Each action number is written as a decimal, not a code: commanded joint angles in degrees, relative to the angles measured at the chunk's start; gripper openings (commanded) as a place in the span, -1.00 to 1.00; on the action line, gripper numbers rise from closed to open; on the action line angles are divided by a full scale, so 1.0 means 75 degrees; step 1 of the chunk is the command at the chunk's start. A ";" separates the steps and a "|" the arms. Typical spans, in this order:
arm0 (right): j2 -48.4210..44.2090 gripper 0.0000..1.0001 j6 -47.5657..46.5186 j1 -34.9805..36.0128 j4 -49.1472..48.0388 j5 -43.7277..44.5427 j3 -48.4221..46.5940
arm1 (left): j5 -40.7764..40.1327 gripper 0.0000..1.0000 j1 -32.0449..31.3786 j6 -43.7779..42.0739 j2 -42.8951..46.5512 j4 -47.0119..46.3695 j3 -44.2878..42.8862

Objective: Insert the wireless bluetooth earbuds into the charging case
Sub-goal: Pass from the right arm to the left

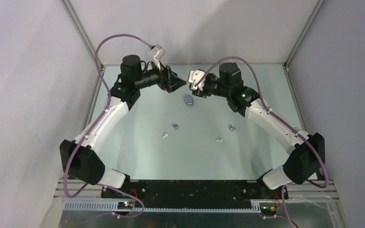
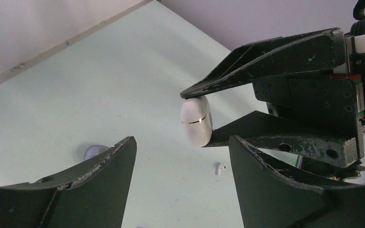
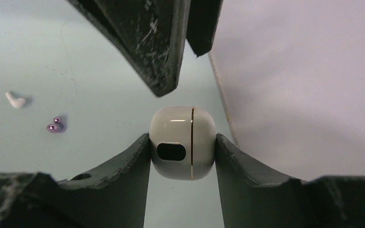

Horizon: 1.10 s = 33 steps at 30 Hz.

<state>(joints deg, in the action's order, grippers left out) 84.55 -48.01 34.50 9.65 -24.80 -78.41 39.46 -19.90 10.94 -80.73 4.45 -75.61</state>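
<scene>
My right gripper [image 3: 182, 138] is shut on a closed white charging case [image 3: 183, 156] with a thin gold seam and holds it above the table at the far middle. The case also shows in the left wrist view [image 2: 196, 121], pinched between the right fingers [image 2: 266, 57]. My left gripper [image 2: 180, 159] is open and empty, its tips facing the case from just in front. In the top view the two grippers [image 1: 180, 83] [image 1: 191, 80] nearly meet. Two white earbuds [image 1: 165, 135] [image 1: 219, 140] and two purple earbuds [image 1: 175, 126] [image 1: 231, 127] lie loose mid-table.
A closed purple case [image 1: 188, 100] lies on the table just below the grippers, half hidden in the left wrist view [image 2: 92, 152]. The back wall and frame posts stand close behind the grippers. A black base plate [image 1: 190, 187] runs along the near edge.
</scene>
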 commanded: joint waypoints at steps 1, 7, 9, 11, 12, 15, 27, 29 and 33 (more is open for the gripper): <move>-0.0001 -0.29 0.0064 0.0114 -0.0900 0.0296 -0.0010 | 0.0698 0.54 -0.0095 -0.0337 -0.0393 0.0278 -0.0570; -0.0052 -0.29 -0.0134 0.0289 -0.1171 0.0250 -0.0016 | 0.0832 0.51 -0.0183 -0.0389 -0.0750 0.0535 -0.0976; -0.0061 -0.29 -0.0233 0.0337 -0.1126 0.0242 -0.0017 | 0.0869 0.48 -0.0208 -0.0386 -0.0858 0.0504 -0.1061; -0.0078 -0.29 -0.0292 0.0376 -0.1094 0.0247 -0.0017 | 0.0955 0.40 -0.0241 -0.0381 -0.0962 0.0505 -0.1163; -0.0080 -0.28 -0.0299 0.0388 -0.1091 0.0253 -0.0013 | 0.1030 0.30 -0.0247 -0.0381 -0.1005 0.0507 -0.1201; -0.0121 -0.26 -0.0292 0.0392 -0.1175 0.0301 0.0035 | 0.1151 -0.03 -0.0268 -0.0406 -0.1140 0.0514 -0.1318; -0.0297 0.72 0.0213 0.0286 -0.0915 0.0220 0.0212 | 0.1621 -1.00 -0.0254 -0.0780 -0.1286 0.0725 -0.1534; -0.0465 0.95 0.0816 -0.0004 -0.0467 -0.0203 0.0150 | 0.1694 -1.00 -0.0218 -0.1202 -0.1269 0.1038 -0.1623; -0.0514 0.99 0.1621 -0.0706 0.1328 -0.1955 -0.0617 | 0.1680 -1.00 -0.0173 -0.3092 -0.1077 0.2350 -0.1760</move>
<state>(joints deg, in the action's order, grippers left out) 83.31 -43.64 33.89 9.17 -27.27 -76.95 50.11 -21.63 1.67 -90.52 13.89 -85.41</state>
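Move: The white charging case is still pinched in the right hand's fingers, about 6 cm to the right of the left hand's point, level with it in reach and some 2 cm lower. From the right hand, the left gripper is therefore about 6 cm to the left and 2 cm higher. On the table roughly 33 cm below the left hand, the purple case lies some 11 cm ahead and 4 cm right, and the nearer purple earbud about 3 cm back and 2 cm left. The left hand, its fingers still well apart, goes about 3.5 cm to the right and 2 cm down, swinging some 10 to 15 degrees clockwise, while the right hand brings the charging case nearly 2 cm left and about 1.5 cm up to meet it. The left fingers then close and pinch the case between their tips, and only after that do the right fingers spread wide and let go, the right hand easing back down and to the right by about 2 cm as the left keeps its grip. ##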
